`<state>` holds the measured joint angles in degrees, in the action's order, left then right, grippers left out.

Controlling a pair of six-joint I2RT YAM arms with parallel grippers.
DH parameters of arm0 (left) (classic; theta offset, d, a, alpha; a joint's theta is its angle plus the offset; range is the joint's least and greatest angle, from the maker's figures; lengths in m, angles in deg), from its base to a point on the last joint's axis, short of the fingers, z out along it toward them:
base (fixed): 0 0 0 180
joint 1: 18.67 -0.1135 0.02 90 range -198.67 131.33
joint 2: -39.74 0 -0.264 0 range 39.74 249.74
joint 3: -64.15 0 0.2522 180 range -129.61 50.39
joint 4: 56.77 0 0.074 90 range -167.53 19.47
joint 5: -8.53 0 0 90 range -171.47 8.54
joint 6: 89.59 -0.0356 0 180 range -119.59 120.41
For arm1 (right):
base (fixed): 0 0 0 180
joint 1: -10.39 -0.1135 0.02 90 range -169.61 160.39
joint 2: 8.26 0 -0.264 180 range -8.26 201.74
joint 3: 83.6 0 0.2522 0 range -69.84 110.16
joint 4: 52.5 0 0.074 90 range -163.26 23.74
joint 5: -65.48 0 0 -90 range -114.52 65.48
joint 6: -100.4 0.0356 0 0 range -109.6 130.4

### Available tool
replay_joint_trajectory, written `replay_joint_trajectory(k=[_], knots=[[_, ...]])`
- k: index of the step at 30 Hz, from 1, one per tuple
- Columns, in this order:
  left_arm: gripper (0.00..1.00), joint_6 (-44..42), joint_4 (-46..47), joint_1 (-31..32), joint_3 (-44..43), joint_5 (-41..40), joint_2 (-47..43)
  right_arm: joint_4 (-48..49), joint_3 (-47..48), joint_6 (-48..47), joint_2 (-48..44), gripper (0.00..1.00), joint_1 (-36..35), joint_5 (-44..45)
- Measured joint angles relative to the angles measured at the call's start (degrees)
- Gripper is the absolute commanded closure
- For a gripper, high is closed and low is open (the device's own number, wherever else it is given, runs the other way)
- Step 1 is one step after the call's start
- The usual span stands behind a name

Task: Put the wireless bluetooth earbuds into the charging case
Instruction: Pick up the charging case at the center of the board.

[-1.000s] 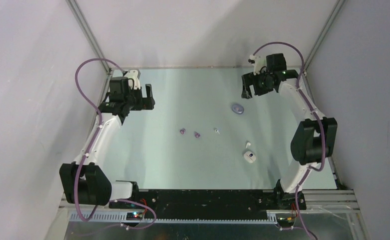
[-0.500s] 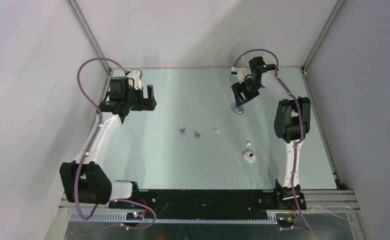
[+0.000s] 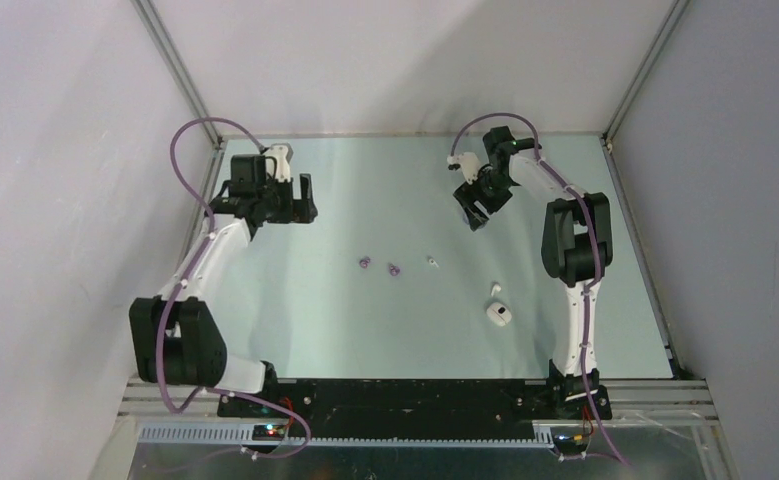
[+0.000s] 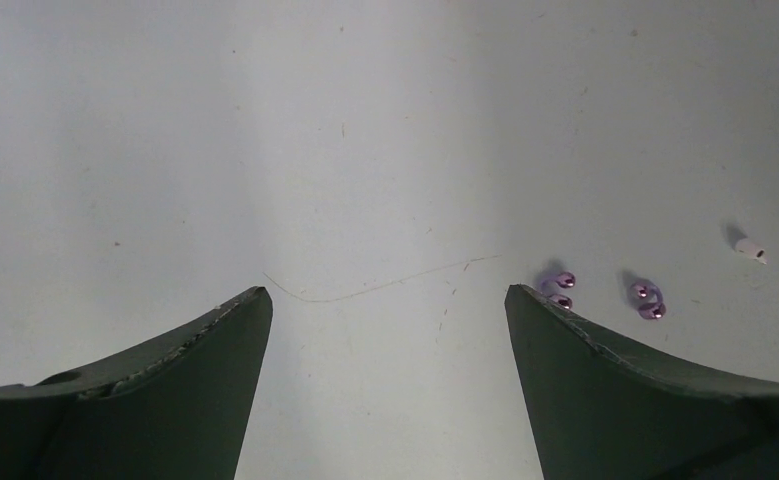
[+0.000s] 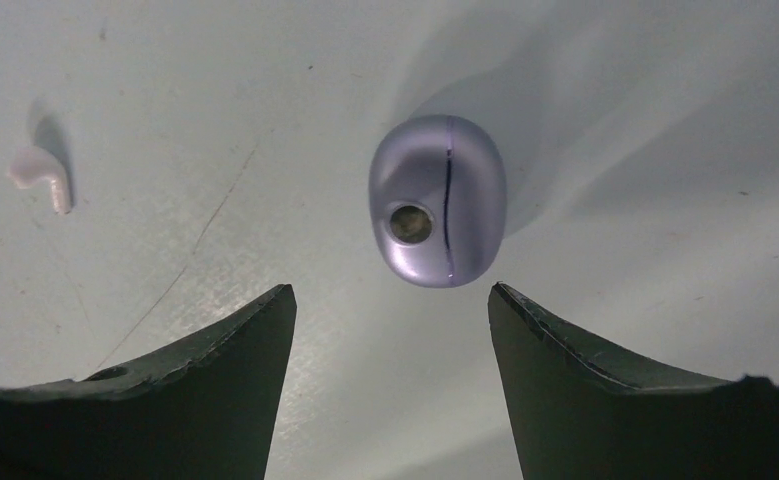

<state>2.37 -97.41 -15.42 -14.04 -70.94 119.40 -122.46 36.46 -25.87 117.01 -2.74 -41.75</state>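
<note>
A closed pale purple charging case (image 5: 437, 212) lies on the table just beyond the tips of my right gripper (image 5: 390, 290), which is open and empty. In the top view that gripper (image 3: 473, 212) hangs over the case and hides it. Two purple earbuds (image 3: 365, 263) (image 3: 394, 269) lie mid-table, and they also show in the left wrist view (image 4: 559, 285) (image 4: 648, 298). One white earbud (image 3: 432, 260) lies to their right, another (image 3: 495, 288) beside a white case (image 3: 499, 313). My left gripper (image 3: 298, 205) is open and empty at the far left (image 4: 387, 295).
Metal frame posts (image 3: 180, 75) and pale walls close in the table (image 3: 365, 180) at the back and sides. A white earbud (image 5: 43, 175) lies left of the purple case in the right wrist view.
My right gripper has swung left and down from the back right corner to hover over the purple case, now hiding it from above. The left gripper has shifted slightly right.
</note>
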Motion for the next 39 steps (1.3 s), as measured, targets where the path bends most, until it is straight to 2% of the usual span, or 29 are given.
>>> replay_joint_trajectory(k=[10,22,25,28,31,35,39], knots=[[0.07,0.63,3.04,0.46,1.88,-1.81,6.23,3.85,0.00,-1.95,1.60,0.25,0.00,1.97],[0.07,0.57,3.30,1.64,1.88,-1.86,6.88,4.79,0.22,-2.99,4.66,0.29,-0.33,2.43],[0.07,0.57,3.32,1.92,1.88,-1.84,6.88,5.09,0.22,-3.02,4.70,0.38,-0.68,3.43],[0.07,0.57,3.32,2.27,1.88,-1.86,6.86,5.44,0.33,-3.23,4.85,0.54,-0.92,4.20],[0.07,0.59,3.17,2.69,1.70,-1.84,6.88,5.60,0.35,-3.48,4.90,0.64,-1.14,4.92],[0.08,0.83,1.84,3.61,-1.64,-1.31,7.43,7.41,-1.75,-4.74,3.06,0.69,-1.84,5.57],[0.09,-0.70,0.74,5.55,-9.44,-0.07,9.20,13.11,-12.41,-7.28,-7.58,0.70,-4.00,5.09]])
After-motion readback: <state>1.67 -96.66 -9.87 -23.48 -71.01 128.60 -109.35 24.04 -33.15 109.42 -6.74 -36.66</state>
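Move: The charging case lies just under the right hand's open fingers, about 2 cm ahead, level left to right and some 3 cm below. From this hand, one white earbud is about 11 cm back and 9 cm to the left, the nearer purple earbud 13 cm back and 17 cm left, and a second white earbud 17 cm back and 2 cm right, all some 5 cm below. From the left hand the case is about 8 cm ahead, 34 cm right and 15 cm down. The charging case is pinched between the right fingertips, which first ease forward 2 cm and sink 3 to 4 cm around it, then close and raise it about 4 cm, drawing back and left, the fingertips tipping slightly forward. The empty left hand sinks 5 cm, pauses, then climbs again, swinging forward and right. ##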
